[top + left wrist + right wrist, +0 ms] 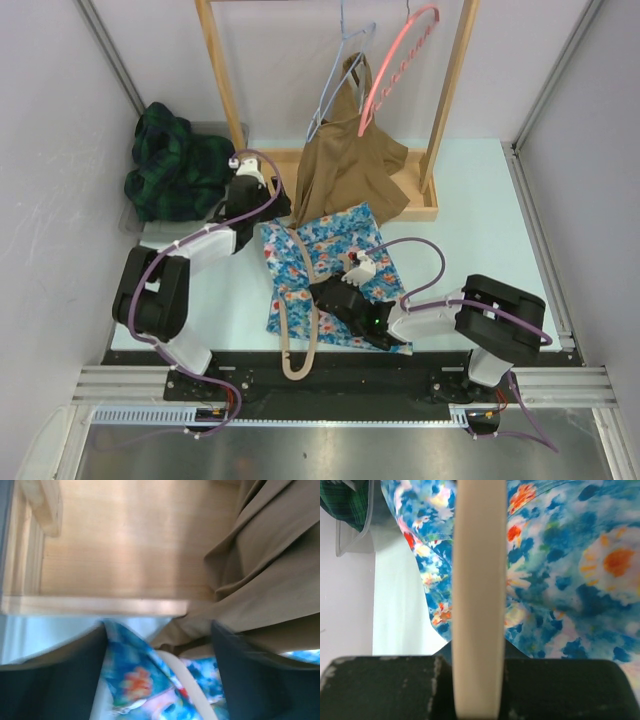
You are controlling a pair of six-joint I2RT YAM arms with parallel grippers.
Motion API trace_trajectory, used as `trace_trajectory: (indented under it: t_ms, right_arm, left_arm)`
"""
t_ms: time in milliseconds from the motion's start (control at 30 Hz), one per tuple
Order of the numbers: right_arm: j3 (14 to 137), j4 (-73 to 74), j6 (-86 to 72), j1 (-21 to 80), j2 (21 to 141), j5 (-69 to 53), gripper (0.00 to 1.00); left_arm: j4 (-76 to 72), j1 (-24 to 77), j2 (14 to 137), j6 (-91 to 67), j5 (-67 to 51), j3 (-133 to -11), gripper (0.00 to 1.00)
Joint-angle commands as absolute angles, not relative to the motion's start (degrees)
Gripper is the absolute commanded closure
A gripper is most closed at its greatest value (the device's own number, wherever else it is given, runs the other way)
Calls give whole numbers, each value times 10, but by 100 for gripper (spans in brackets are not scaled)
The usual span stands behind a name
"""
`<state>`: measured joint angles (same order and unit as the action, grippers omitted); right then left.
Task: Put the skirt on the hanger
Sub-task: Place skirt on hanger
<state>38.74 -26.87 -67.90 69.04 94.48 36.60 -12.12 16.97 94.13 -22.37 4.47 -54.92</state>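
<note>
The skirt [345, 238], blue with a floral print, lies flat on the table. A beige hanger [297, 366] lies along its left side, partly tucked under the fabric. My right gripper [322, 292] is shut on the hanger [480, 580], with the skirt [570, 570] beneath it. At the skirt's far left corner my left gripper [272, 207] stands open. In its wrist view, the skirt's edge [131, 676] and the hanger's bar [189, 686] lie between the spread fingers [50, 680], untouched by either.
A wooden rack [226, 92] stands at the back, its base board [125, 555] just beyond my left gripper. A brown garment [345, 165] hangs on it, beside a pink hanger [400, 60] and a pale blue one [338, 72]. A green plaid garment [175, 165] lies far left.
</note>
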Motion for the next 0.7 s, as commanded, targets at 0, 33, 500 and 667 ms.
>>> trace_trajectory:
  t_ms: [0, 33, 500, 667]
  right_arm:
    - [398, -253, -665, 688, 955, 352, 100]
    - [399, -254, -666, 686, 954, 350, 100]
    - [413, -247, -652, 679, 950, 331, 100]
    - [432, -227, -648, 686, 957, 329, 100]
  left_arm:
    - [-83, 166, 892, -225, 58, -569, 4]
    - [-75, 166, 877, -222, 56, -565, 3]
    - [14, 173, 607, -361, -12, -335, 0]
    - [94, 228, 541, -358, 19, -309, 0]
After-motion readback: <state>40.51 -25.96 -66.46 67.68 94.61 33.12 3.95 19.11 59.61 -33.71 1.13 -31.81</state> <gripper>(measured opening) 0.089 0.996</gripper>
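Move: The skirt's loose left edge, my left hand's next mark, lies about 13 cm back, 2 cm left and 10 cm below it. The hanger's far end is nearer, 4 cm back, 2 cm right and 6 cm down; beside it, 3 cm to my left hand's right and 1 cm back, hangs the brown garment's tip, 5 cm lower. From my right hand that left edge is about 9 cm ahead, 10 cm left, 6 cm down. I spread my left fingers the rest of the way and leave the skirt's corner by the hanger's far end, pulling back about 15 cm along the skirt's left edge in a hump: up some 6 cm, then down again to the starting height. The hand rolls about 10 degrees left side down and tips slightly downward. My right hand stays put, still pinching the hanger over the skirt. ##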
